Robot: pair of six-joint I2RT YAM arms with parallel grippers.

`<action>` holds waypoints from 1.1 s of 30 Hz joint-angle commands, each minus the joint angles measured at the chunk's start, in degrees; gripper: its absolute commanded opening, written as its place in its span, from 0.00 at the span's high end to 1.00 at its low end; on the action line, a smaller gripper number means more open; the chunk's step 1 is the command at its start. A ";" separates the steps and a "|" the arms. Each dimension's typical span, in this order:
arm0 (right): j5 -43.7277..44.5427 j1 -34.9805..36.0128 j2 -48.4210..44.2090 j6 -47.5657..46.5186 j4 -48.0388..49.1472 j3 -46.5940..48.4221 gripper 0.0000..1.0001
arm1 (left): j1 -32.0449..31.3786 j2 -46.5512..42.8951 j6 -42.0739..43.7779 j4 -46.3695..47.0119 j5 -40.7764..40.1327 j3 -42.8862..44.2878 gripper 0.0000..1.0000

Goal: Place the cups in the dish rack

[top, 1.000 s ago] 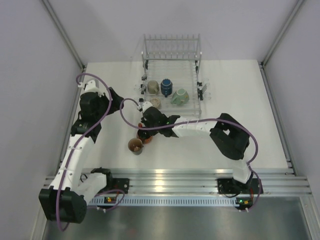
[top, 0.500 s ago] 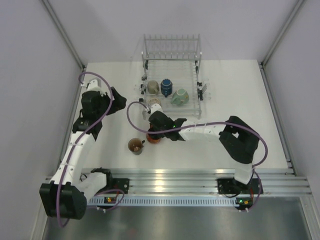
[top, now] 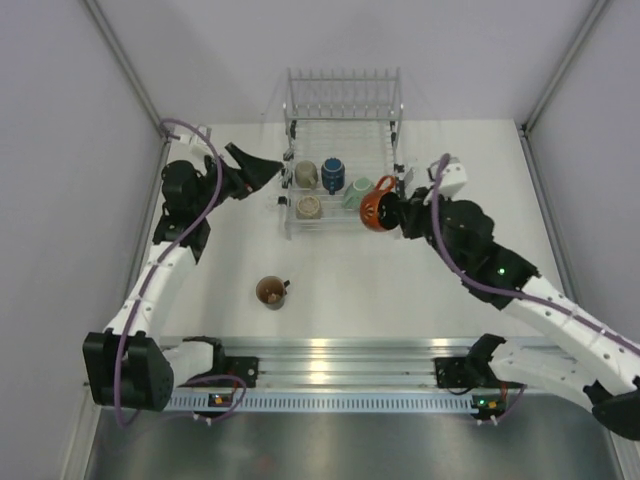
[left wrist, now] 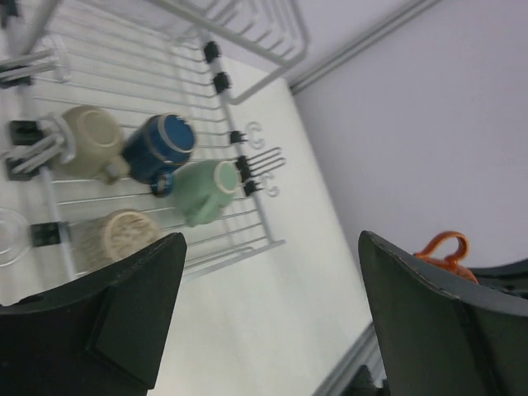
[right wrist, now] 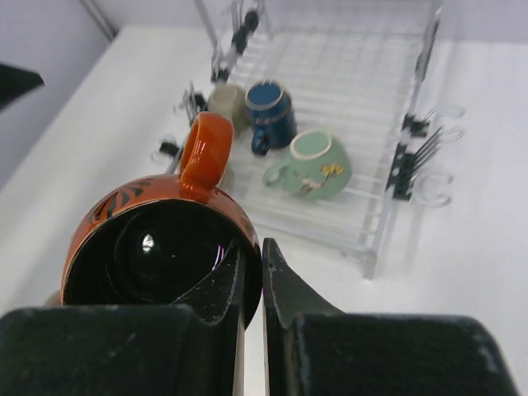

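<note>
My right gripper is shut on the rim of an orange-brown cup, one finger inside it and one outside. It holds the cup in the air over the front right corner of the dish rack, handle up. In the rack lie a beige cup, a dark blue cup, a mint-green cup partly hidden behind the orange one, and a second beige cup. My left gripper hangs open and empty at the rack's left side.
A dark brownish cup stands upright on the white table in front of the rack, to the left. A row of upright tines closes the rack's far end. Metal rails run along the near edge.
My right gripper shut on the orange-brown cup left of the rack's front, lifted it and swung it right to the rack's front right corner. My left gripper rose toward the rack's left side.
</note>
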 commanded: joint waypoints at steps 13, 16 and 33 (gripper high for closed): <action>-12.99 -10.57 -15.25 2.32 12.59 -6.73 1.00 | -26.02 14.78 -36.77 50.69 9.34 6.79 0.08; -15.01 -10.65 -15.51 3.37 15.41 -8.32 1.00 | -28.83 19.88 -44.07 60.44 8.11 6.96 0.08; -12.12 -10.65 -20.60 2.06 11.91 -9.90 1.00 | -32.79 26.66 -38.77 56.02 5.21 8.02 0.09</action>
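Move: My left hand is open and empty. The orange cup, which my right hand already holds by the rim, lies about 23 cm to its right, 8 cm back and nearly level. In the rack, some 22 cm below my left hand, stand the green cup 21 cm right and 8 cm ahead, and the patterned cup 7 cm right and 5 cm ahead. From my right hand, the orange cup sits 4 cm left and 2 cm ahead. I sweep my wide-open left hand right across the rack's near end towards the orange cup's handle, about 23 cm, also drawing back and rising, while its wrist swings clockwise and rolls its left side down until the fingers point right. My right hand keeps its pinch on the rim, first going right and up, then easing partway back and steadying, its left side tipped up slightly. ##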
